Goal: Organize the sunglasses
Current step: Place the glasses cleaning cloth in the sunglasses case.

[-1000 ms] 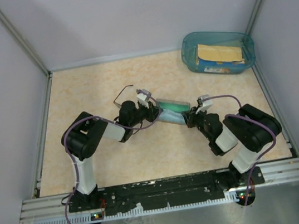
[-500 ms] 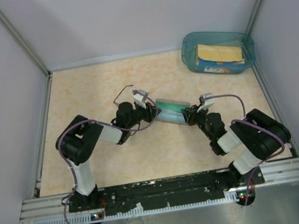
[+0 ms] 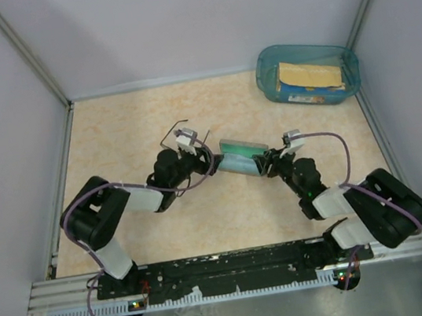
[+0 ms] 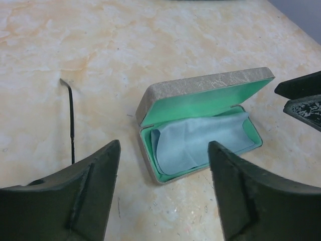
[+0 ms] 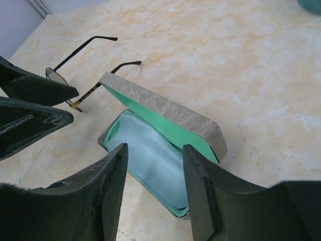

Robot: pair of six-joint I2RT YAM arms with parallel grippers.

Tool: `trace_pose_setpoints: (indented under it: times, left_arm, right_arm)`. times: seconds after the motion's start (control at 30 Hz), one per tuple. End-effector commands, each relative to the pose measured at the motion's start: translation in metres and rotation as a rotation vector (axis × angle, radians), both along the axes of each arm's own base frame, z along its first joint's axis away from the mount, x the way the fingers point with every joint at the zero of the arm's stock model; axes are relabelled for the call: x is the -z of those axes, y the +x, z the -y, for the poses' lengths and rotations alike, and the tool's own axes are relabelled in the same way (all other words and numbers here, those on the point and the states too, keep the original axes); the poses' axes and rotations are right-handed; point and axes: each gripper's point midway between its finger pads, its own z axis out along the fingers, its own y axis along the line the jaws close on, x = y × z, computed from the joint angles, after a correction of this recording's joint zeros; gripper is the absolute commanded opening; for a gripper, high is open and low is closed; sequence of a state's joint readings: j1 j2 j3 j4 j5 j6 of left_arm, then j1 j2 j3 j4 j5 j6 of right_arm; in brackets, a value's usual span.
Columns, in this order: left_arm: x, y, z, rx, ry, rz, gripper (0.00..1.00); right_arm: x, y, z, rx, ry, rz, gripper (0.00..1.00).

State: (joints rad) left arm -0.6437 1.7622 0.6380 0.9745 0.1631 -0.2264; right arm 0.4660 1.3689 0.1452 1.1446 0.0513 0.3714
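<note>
The sunglasses (image 3: 177, 130), a thin dark wire pair, lie on the table just behind my left gripper (image 3: 205, 161); the right wrist view shows the sunglasses (image 5: 83, 56) with temples unfolded, and the left wrist view only one temple (image 4: 71, 120). The grey case (image 3: 240, 157) lies open between both grippers, green-lined, with the light blue cloth (image 4: 198, 140) inside. My left gripper (image 4: 164, 149) stands open at the case's (image 4: 205, 90) left end, gripping nothing. My right gripper (image 5: 155, 148) is open over the right end of the case (image 5: 170, 113), its fingers apart from it.
A teal bin (image 3: 272, 85) holding a yellow box (image 3: 308, 73) stands at the back right corner. Grey walls close the table in at the left, back and right. The right gripper's fingers (image 4: 301, 98) show at the left wrist view's right edge.
Both grippers have opened wider and backed a little off the case ends. The left arm's elbow has swung out to the left, the right arm's to the right. The case stays open.
</note>
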Motion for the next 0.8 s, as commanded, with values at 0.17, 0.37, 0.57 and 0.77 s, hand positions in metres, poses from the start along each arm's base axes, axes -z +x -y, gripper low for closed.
trace_pose_setpoints:
  times: [0.17, 0.37, 0.57, 0.77]
  left_arm:
    - [-0.03, -0.02, -0.029, -0.087, -0.071, -0.008, 1.0]
    - [-0.035, -0.032, -0.045, -0.133, -0.061, -0.062, 1.0]
    - [-0.045, -0.041, -0.065, -0.199, -0.053, -0.077, 1.0]
    - [-0.054, -0.047, -0.076, -0.23, -0.057, -0.072, 1.0]
  right_arm:
    - [-0.025, -0.013, 0.003, -0.025, 0.009, -0.004, 0.72]
    - [-0.024, -0.022, 0.008, -0.01, 0.019, -0.074, 0.76]
    - [-0.029, -0.029, 0.007, -0.025, 0.031, -0.093, 0.76]
    - [-0.031, -0.031, 0.003, -0.039, 0.028, -0.11, 0.76]
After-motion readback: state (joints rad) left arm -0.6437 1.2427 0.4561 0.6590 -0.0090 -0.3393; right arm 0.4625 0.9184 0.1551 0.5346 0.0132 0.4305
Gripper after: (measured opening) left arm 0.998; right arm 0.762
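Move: The cleaning cloth already lies in the base of the open sunglasses case, about 7 cm to the left hand's right, 3 cm ahead of it and 6 cm below. The raised lid stands some 4 cm beyond the cloth and 2 cm farther right; the sunglasses lie roughly 10 cm ahead and 9 cm left of the left hand. From the right hand the cloth is about 5 cm ahead, 6 cm left and 6 cm below. Drawing away from the case on either side, both empty hands open wider. The left swings left, up and back, some 10 cm in all, turning about 10 degrees counter-clockwise; the right pulls back about 4 cm, rising a couple of centimetres and sinking again while its fingers tip slightly down. ##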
